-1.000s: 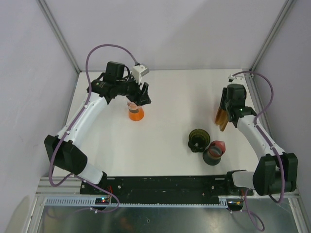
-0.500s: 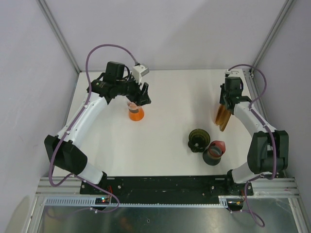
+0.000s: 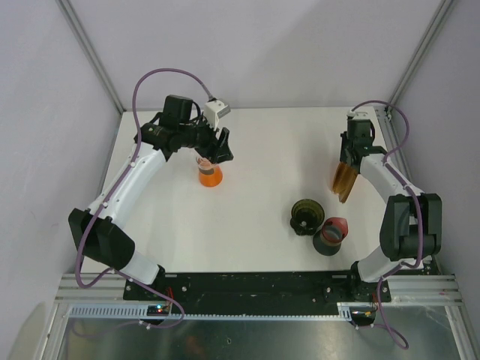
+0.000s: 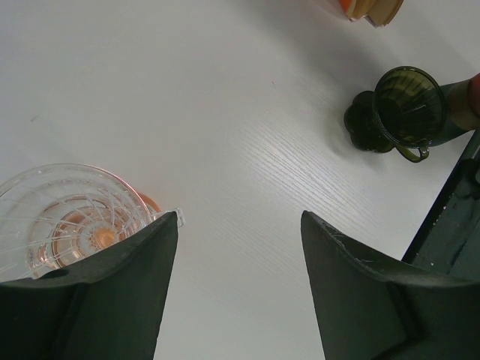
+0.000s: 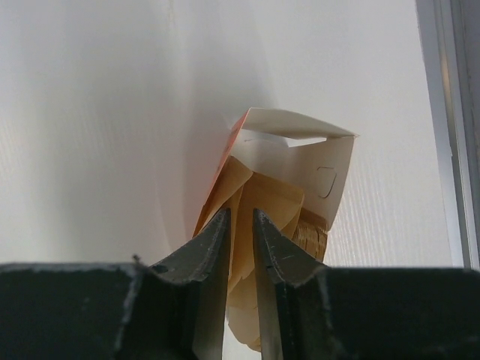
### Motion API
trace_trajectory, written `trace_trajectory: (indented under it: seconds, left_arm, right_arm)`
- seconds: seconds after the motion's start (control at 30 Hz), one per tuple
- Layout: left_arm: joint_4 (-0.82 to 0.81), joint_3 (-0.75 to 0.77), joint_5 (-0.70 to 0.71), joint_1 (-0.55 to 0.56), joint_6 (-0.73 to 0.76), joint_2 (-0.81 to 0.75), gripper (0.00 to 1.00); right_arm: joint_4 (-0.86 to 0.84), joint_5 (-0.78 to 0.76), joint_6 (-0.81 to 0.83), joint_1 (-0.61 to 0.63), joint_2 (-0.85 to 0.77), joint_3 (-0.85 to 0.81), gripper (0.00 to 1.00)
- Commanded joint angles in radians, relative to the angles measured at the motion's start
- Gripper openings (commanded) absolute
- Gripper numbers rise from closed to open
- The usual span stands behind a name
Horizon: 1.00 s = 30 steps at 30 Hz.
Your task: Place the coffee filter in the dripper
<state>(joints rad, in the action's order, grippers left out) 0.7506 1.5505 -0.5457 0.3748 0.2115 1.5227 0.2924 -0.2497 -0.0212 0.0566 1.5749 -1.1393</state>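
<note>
A clear ribbed dripper (image 3: 210, 174) on an orange base stands at the back left; it also shows in the left wrist view (image 4: 67, 217). My left gripper (image 3: 220, 148) is open and empty just beside it, one finger (image 4: 112, 292) next to its rim. An open pack of brown coffee filters (image 3: 344, 182) lies at the right. My right gripper (image 3: 349, 160) is at its open end. In the right wrist view the jaws (image 5: 241, 217) stand almost together with a filter sheet (image 5: 271, 201) between them.
A dark green dripper (image 3: 307, 215) and a dark cup with a red rim (image 3: 331, 235) stand at the front right; the green one also shows in the left wrist view (image 4: 405, 94). The frame post and table edge (image 5: 450, 112) run close by the filter pack.
My right arm has swung away from the right wall, its gripper staying at the filter pack. The left arm has not moved.
</note>
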Motion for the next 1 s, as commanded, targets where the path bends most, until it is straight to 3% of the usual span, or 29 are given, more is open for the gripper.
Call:
trace_trajectory:
  seconds: [0.0,0.37,0.6,0.97]
  left_arm:
    - [-0.012,0.016,-0.001,0.007,0.023,-0.006,0.72]
    - [-0.012,0.017,0.006,0.007,0.027,-0.01,0.72]
    - [-0.013,0.019,0.011,0.007,0.029,-0.012,0.72]
    - [-0.013,0.022,0.017,0.007,0.03,-0.013,0.72]
  right_arm:
    - [0.008,0.009,0.015,-0.001,0.018,-0.042,0.23]
    - [-0.017,0.028,0.017,-0.009,0.056,-0.043,0.21]
    - [-0.018,0.026,0.015,-0.007,0.031,-0.047,0.01]
    - [0.047,-0.028,-0.018,0.022,-0.127,-0.059,0.0]
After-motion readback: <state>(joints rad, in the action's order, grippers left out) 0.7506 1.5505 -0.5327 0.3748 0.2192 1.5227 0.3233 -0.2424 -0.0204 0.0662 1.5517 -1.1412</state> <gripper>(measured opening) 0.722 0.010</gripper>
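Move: The coffee filters stand in their open box just under the right fingers, their middle roughly 3 cm back, 1 cm to the left and 6 cm below. From this hand, the dark green cup lies about 16 cm back and 15 cm left, the red-and-grey cup some 23 cm back and 6 cm left, both about 9 cm lower. From the left hand, the filters are roughly 42 cm to the right, 4 cm back and 20 cm below. The right hand sinks about 2 cm, closes its fingers on a filter's upper edge and rises some 2.5 cm. ##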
